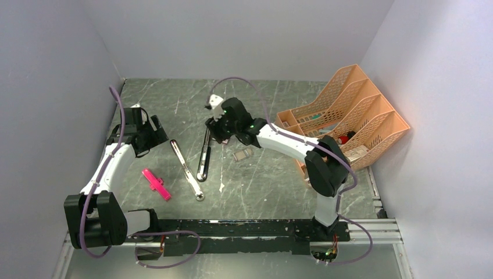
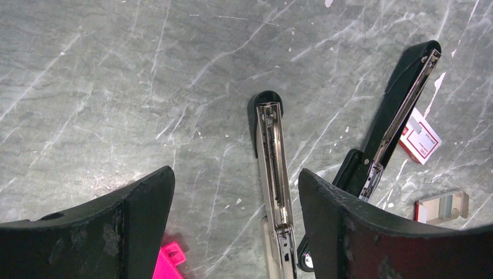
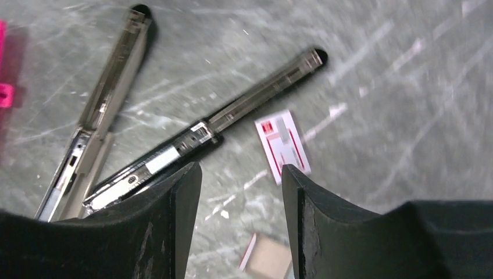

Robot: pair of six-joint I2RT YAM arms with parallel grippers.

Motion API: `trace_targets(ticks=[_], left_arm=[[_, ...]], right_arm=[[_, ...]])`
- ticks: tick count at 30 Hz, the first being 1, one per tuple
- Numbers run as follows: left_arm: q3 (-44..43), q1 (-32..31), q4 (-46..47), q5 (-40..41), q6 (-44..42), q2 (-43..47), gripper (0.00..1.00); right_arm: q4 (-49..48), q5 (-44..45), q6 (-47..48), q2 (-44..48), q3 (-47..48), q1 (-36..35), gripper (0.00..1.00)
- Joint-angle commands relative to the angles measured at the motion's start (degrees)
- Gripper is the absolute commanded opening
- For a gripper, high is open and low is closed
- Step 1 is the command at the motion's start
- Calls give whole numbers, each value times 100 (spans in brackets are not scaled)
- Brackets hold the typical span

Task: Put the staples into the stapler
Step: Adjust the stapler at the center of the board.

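Observation:
The stapler [image 1: 203,156] is glossy black and lies opened flat mid-table, its chrome rail facing up [image 3: 244,110] [image 2: 398,119]. A red-and-white labelled box sleeve [image 3: 283,144] [image 2: 420,138] lies just right of it, and a small open box tray [image 2: 442,207] [image 1: 242,154] lies nearby. I cannot make out the staples as loose strips. My right gripper [image 3: 241,168] [image 1: 213,131] hovers open over the stapler's far end and the box, holding nothing. My left gripper [image 2: 235,174] [image 1: 152,137] stands open to the left, empty, above the bare table.
A silver-grey stapler [image 1: 186,169] [image 2: 273,168] with a black tip lies opened between the arms, left of the black one. A pink plastic piece [image 1: 156,184] sits near the left arm. An orange file rack [image 1: 343,119] stands at the right wall.

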State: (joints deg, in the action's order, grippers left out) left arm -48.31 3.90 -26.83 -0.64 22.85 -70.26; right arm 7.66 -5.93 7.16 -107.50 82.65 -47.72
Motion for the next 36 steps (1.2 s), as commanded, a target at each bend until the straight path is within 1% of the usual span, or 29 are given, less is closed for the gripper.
trace_targets(ticks=[1, 4, 7, 11, 18, 24, 27, 30, 32, 34, 36], left_arm=[[-216, 65, 197, -333, -77, 153, 82], [-181, 134, 277, -465, -41, 232, 81], [-130, 137, 317, -571, -27, 296, 80], [-84, 137, 332, -590, -19, 399, 79], [-51, 137, 314, -686, -11, 490, 78], [-38, 137, 324, -708, -9, 604, 78], [-29, 137, 319, -702, -7, 651, 78], [-25, 143, 326, -700, 4, 675, 78], [-26, 146, 336, -711, 6, 672, 78], [-29, 146, 330, -725, -2, 654, 78], [-34, 154, 336, -767, -5, 641, 78]], right_arm=[[-791, 727, -1943, 533, -658, 170, 57], [-541, 1003, -2642, 459, -758, 40, 57], [-589, 1217, -3074, 321, -819, -223, 57], [-469, 1244, -3494, -29, -590, -486, 58], [-117, 1466, -3653, -767, -145, -841, 60], [272, 1636, -3616, -1433, 210, -1020, 59], [498, 1831, -3498, -1588, 337, -1095, 54], [576, 1923, -3395, -1541, 280, -1116, 46], [509, 1905, -3303, -1440, 123, -1116, 40], [438, 1848, -3152, -1333, -62, -1119, 37], [405, 1656, -2786, -1236, -164, -1110, 32]])
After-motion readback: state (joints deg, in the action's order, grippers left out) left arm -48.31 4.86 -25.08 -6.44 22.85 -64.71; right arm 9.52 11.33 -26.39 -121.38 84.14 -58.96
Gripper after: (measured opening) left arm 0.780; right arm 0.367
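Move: Below the right hand, about 13 cm down, the middle of the opened black stapler lies some 4 cm back and 3 cm to the left. At much the same depth, the red-and-white staple box is 2 cm ahead and 3 cm right, the small tray 4 cm back and 12 cm right, the tan stapler roughly 10 cm back and 10 cm left. From the left hand, the black stapler's middle is some 15 cm right, 2 cm back and 10 cm down. Swinging clockwise by some 20 degrees, the right hand first slips about 3 cm right, then sweeps back and left over the black stapler while tipping nose-down and sinks some 12 cm overall. Its fingers straddle the stapler just behind the hinge and close to pinch its sides. The empty left hand rises 3.5 cm, tilting down slightly. ##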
